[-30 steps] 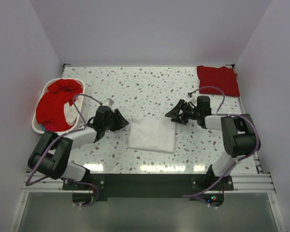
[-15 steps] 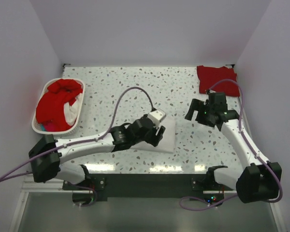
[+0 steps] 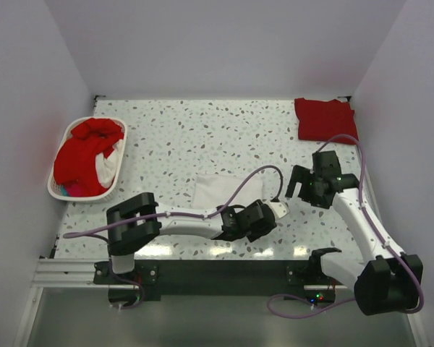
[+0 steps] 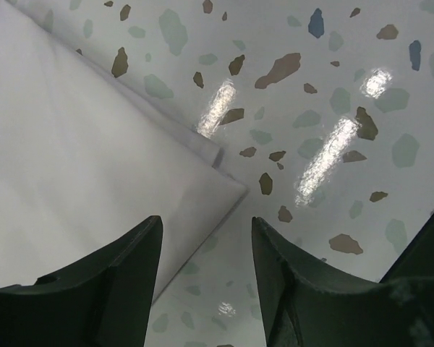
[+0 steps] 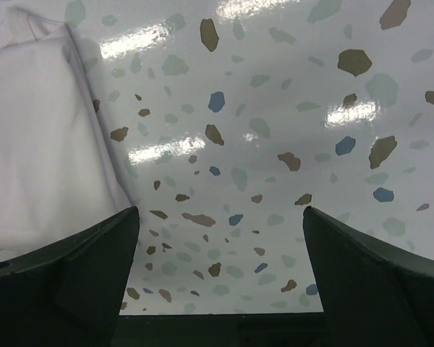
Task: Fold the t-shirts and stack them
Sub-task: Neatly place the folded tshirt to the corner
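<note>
A folded white t-shirt (image 3: 226, 192) lies flat at the table's middle front. My left gripper (image 3: 254, 220) hovers low at its near right corner, reached across from the left base. In the left wrist view the left gripper (image 4: 206, 224) is open and holds nothing, with the white t-shirt (image 4: 79, 159) and its corner just ahead of the fingers (image 4: 108, 282). My right gripper (image 3: 300, 184) stands to the right of the shirt. It (image 5: 220, 213) is wide open over bare table, with the white t-shirt (image 5: 36, 137) at its left. A folded red t-shirt (image 3: 325, 119) lies at the back right.
A white oval basket (image 3: 58, 189) at the left edge holds crumpled red t-shirts (image 3: 83, 152) and some white cloth. The left arm's purple cable (image 3: 249, 177) loops over the white shirt. Walls enclose the table on three sides.
My left arm swept from the shirt's left side across its near edge to its near right corner. My right gripper drew back to the right and opened wider.
</note>
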`<control>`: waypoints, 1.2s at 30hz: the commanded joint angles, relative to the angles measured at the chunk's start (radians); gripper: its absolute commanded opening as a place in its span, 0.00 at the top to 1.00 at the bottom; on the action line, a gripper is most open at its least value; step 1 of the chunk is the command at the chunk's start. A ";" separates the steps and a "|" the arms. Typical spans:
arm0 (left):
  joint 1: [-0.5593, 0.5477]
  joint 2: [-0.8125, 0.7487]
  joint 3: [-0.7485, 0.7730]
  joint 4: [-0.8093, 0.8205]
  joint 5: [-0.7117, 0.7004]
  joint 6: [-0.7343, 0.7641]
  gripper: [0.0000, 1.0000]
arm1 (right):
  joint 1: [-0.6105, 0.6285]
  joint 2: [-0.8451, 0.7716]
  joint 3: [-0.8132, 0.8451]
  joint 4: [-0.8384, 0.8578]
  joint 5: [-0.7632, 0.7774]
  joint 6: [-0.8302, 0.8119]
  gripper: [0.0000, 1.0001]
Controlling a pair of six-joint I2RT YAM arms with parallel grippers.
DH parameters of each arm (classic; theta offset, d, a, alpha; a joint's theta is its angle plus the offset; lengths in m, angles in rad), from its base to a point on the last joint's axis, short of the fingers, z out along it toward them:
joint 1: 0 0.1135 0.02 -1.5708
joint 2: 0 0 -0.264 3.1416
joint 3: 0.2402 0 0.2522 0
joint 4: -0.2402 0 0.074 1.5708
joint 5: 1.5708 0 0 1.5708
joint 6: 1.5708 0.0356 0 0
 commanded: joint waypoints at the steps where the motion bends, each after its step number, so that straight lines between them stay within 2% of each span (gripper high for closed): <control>1: 0.000 0.047 0.050 0.026 -0.036 0.039 0.44 | -0.008 -0.013 -0.026 0.002 -0.010 0.015 0.01; 11: -0.026 0.142 0.052 0.051 -0.041 0.050 0.51 | -0.010 -0.001 -0.103 0.108 -0.140 0.042 0.06; 14: -0.026 0.144 0.044 0.043 -0.065 0.039 0.71 | -0.010 0.016 -0.146 0.191 -0.223 0.070 0.06; 15: -0.028 0.132 0.039 0.044 -0.073 0.035 0.83 | -0.010 0.019 -0.174 0.219 -0.290 0.082 0.06; 19: -0.026 0.076 0.016 0.046 -0.082 0.018 0.99 | -0.010 0.039 -0.258 0.392 -0.439 0.171 0.05; 22: -0.025 0.029 -0.005 0.058 -0.074 -0.005 1.00 | 0.000 0.079 -0.315 0.536 -0.530 0.274 0.05; 26: -0.025 -0.017 -0.028 0.081 -0.068 -0.033 1.00 | 0.042 0.137 -0.379 0.743 -0.572 0.418 0.05; 31: -0.025 -0.033 -0.028 0.087 -0.076 -0.037 1.00 | 0.107 0.243 -0.405 0.840 -0.544 0.475 0.08; 34: -0.025 -0.034 -0.027 0.084 -0.081 -0.042 1.00 | 0.135 0.291 -0.418 0.894 -0.526 0.499 0.16; 36: -0.025 -0.040 -0.030 0.090 -0.081 -0.046 1.00 | 0.147 0.312 -0.409 0.915 -0.527 0.501 0.26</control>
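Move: The near right corner of the folded white t-shirt sits directly under the left hand, about 4 cm below it, with the shirt's middle some 8 cm ahead and 11 cm left of that hand. From the right hand, the middle of the shirt's right edge is about 12 cm to the left, level fore and aft, and roughly 9 cm down. The folded red t-shirt lies some 34 cm ahead and 17 cm right of the right hand, at much the same depth. The left fingers pinch the white shirt's near right corner: the hand sinks about 3.5 cm, shuts on it, then lifts nearly as far with the corner held. Meanwhile the right hand travels some 14 cm left and 6 to 7 cm down to the shirt's right edge, rolling about 40 degrees so its fingers point down and left; they come astride the edge and begin closing, still well open. ##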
